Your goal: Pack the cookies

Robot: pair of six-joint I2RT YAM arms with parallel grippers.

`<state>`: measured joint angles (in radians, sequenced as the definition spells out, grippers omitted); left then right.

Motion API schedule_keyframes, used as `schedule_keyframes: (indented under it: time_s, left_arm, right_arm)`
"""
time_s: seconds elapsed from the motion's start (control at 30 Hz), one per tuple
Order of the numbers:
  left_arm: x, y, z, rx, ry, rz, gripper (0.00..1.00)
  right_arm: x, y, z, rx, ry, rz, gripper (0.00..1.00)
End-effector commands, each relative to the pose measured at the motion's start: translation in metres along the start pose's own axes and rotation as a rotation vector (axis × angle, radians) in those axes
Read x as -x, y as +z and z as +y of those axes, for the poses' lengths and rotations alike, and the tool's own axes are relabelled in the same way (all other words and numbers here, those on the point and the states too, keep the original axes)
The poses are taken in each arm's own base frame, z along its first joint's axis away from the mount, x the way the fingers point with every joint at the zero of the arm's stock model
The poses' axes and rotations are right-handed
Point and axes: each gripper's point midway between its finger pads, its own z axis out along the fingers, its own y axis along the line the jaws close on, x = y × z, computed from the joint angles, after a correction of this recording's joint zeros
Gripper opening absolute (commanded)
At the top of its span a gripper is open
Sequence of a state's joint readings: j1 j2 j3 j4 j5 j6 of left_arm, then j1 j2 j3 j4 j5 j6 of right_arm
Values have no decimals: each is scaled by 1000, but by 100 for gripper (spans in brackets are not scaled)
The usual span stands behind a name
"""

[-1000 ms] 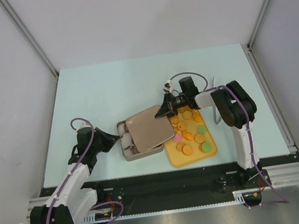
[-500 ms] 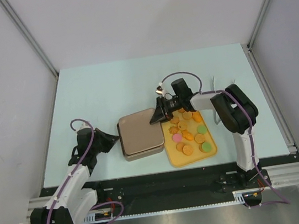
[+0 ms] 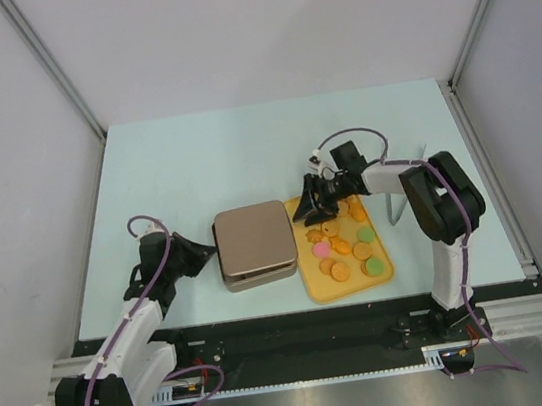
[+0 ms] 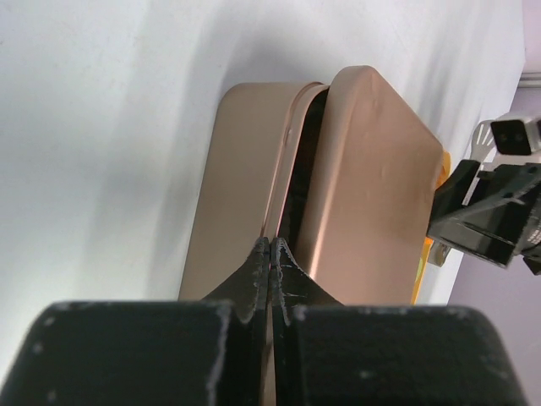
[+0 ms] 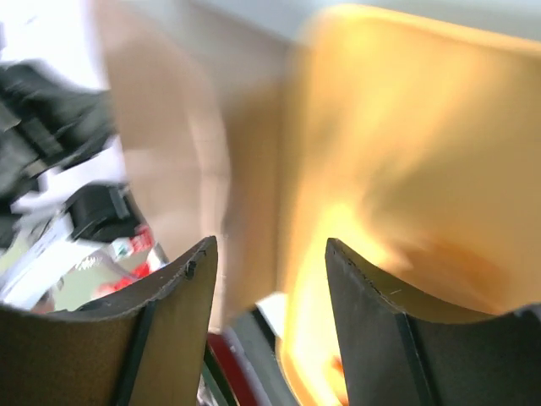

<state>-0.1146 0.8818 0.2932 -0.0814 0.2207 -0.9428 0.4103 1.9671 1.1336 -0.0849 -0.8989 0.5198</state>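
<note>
The cookies [image 3: 340, 271], orange-tan with a few green and pink ones, lie on a yellow tray [image 3: 355, 286] right of the brown tin [image 3: 261, 277]. The brown lid [image 3: 253, 238] lies on the tin. In the left wrist view the lid [image 4: 372, 169] sits slightly askew over the tin [image 4: 241, 169], with a dark gap between them. My left gripper [image 3: 208, 255] is shut on the tin's left rim [image 4: 270, 245]. My right gripper [image 3: 310, 208] is open and empty over the tray's left edge, just right of the lid. Its wrist view [image 5: 270, 254] is blurred.
A thin grey-white object [image 3: 392, 204] lies on the pale blue table [image 3: 205, 162] right of the tray, beside my right arm. Walls with metal posts close in the table at the back and both sides.
A second ago my right gripper held the lid tilted over the open tin. The lid now lies on the tin. My right gripper has let go and drawn back right over the tray.
</note>
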Motion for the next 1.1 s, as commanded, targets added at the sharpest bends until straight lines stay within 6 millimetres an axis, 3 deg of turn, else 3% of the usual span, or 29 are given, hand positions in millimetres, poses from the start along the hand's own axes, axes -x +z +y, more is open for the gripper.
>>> schedule_keyframes:
  time_s: [0.0, 0.23, 0.33, 0.5, 0.63, 0.9, 1.07]
  left_arm:
    - [-20, -1, 38, 138, -12, 61, 0]
    - [-19, 0, 37, 140, -11, 63, 1]
    - [-18, -1, 36, 138, -8, 56, 0]
    - [-20, -2, 38, 140, -9, 59, 0]
    - [-21, -3, 40, 141, -12, 60, 0]
    - [-22, -5, 43, 150, -12, 55, 1]
    - [-25, -4, 46, 156, -16, 62, 1]
  right_arm:
    - [7, -30, -18, -167, -19, -72, 59]
    - [18, -40, -11, -227, -67, -136, 58]
    - [28, -43, 3, -247, -116, -200, 56]
    - [59, -48, 14, -373, -205, -315, 35]
    - [66, -38, 0, -501, -243, -320, 19]
    - [72, -18, -23, -614, -272, -268, 16]
    - [74, -2, -24, -623, -304, -231, 17]
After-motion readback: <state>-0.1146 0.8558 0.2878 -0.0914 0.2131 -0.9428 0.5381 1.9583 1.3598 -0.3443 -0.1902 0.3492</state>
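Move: The lid lies loosely on the box, its middle some 11 cm to the left of my right hand and 3 cm back, about level in height. The cookie tray's middle is about 8 cm to that hand's right and 7 cm back, some 4 cm lower; the pink cookie in it is 3 cm right and 7 cm back. From my left hand, the lid's middle lies about 9 cm to the right, neither ahead nor back. I pull my open right hand clear of the lid's right side, nearly 4 cm to the right with a small dip, then swing it up and forward about 6 cm towards the lid's far right corner and sink it again by some 4 cm beside that corner. Meanwhile its fingers draw together and tip some 40 degrees towards straight down. My shut left fingers stay at the box's left rim. ##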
